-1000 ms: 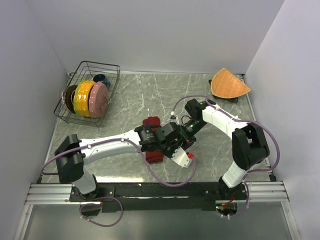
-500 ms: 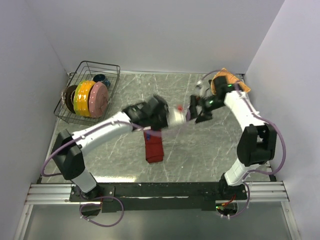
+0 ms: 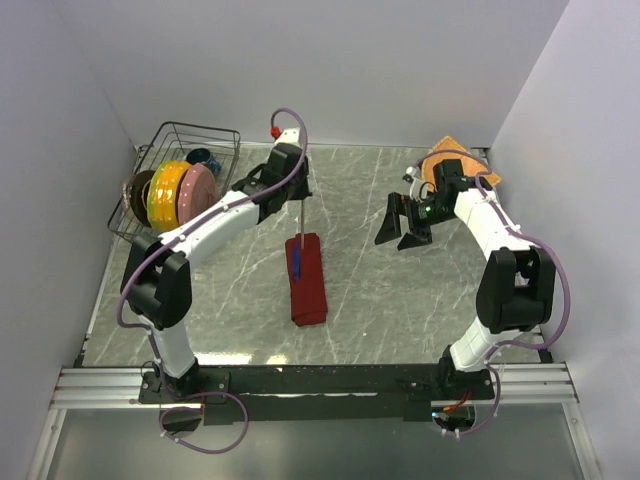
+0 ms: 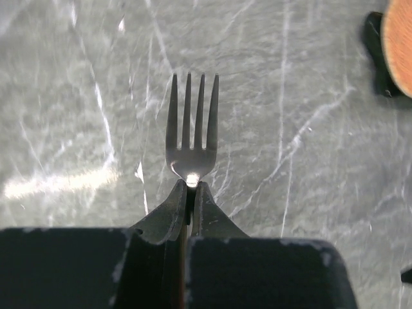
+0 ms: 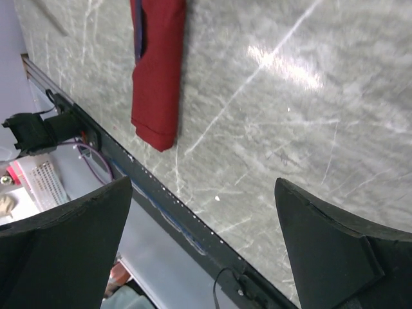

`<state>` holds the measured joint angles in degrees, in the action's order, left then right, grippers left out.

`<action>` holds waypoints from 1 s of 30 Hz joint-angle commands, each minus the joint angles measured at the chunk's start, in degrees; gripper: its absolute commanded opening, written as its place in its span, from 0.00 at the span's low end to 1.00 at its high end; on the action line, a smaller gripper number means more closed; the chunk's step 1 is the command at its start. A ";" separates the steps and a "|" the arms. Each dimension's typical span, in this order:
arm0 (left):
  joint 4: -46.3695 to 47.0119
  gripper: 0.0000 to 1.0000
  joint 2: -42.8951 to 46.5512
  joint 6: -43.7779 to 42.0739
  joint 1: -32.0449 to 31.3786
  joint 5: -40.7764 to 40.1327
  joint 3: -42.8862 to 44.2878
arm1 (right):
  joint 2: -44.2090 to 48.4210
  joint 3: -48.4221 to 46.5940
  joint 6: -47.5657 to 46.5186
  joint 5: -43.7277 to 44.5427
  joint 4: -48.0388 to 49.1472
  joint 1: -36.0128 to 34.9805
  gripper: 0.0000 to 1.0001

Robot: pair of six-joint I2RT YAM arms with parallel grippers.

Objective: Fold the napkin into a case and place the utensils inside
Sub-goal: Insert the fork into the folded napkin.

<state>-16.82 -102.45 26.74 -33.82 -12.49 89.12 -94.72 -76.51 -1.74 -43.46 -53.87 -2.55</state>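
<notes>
The dark red napkin [image 3: 309, 285] lies folded into a long narrow strip at mid-table and also shows in the right wrist view [image 5: 158, 71]. The blue knife [image 3: 297, 258] sits tucked in its far end, its handle showing. My left gripper [image 3: 299, 200] is raised over the far side of the table, shut on the silver fork [image 3: 300, 222]. In the left wrist view the fork's tines [image 4: 192, 125] stick out past the shut gripper [image 4: 189, 187]. My right gripper [image 3: 403, 222] hovers to the right of the napkin. It is open with nothing in it [image 5: 203, 181].
A wire dish rack [image 3: 205, 135] with coloured plates stands at the far left. An orange woven mat [image 3: 460, 168] leans at the far right corner, behind the right arm. The table's near edge with its black rail [image 5: 161, 212] runs below the napkin.
Both arms have left the napkin. The left one swung to the far side holding the fork. The right one opened and drew back to the right, uncovering the napkin and knife.
</notes>
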 commanded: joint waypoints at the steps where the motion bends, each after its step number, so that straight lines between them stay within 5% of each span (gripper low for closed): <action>1: 9.77 0.01 1.73 11.91 0.34 -6.74 -5.86 | 3.57 1.54 0.94 -0.13 2.62 -0.09 1.00; 30: 5.40 0.01 -6.27 17.55 -2.38 -9.83 -9.93 | 4.98 4.79 0.07 -0.66 2.36 -0.09 1.00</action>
<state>-10.46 -110.21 41.80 -34.94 -22.76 79.61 -92.31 -72.16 -1.08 -43.35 -51.51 -2.52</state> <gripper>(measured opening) 0.038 0.997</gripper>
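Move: The left hand holds the fork by its neck, handle hanging down and back; the folded napkin's middle lies about 11 cm back, 1 cm to the right and 20 cm below that hand. The knife's blue handle, on the napkin's left side, is some 8 cm back and 2 cm left of the hand, equally low. The pink plate stands roughly 24 cm to its left, 5 cm ahead and 10 cm lower. From the right hand the napkin is about 22 cm left, 1 cm ahead, 14 cm below. Lowering the fork towards the napkin, the left hand sinks about 11 cm in two stages with a brief pause between, easing some 2 cm left in the first. The wrist turns about 15 degrees counter-clockwise and tips slightly further down, bringing the handle's free end down and to the right, beside the knife and towards the pocket mouth; the fingers keep their shut grip on the neck. ##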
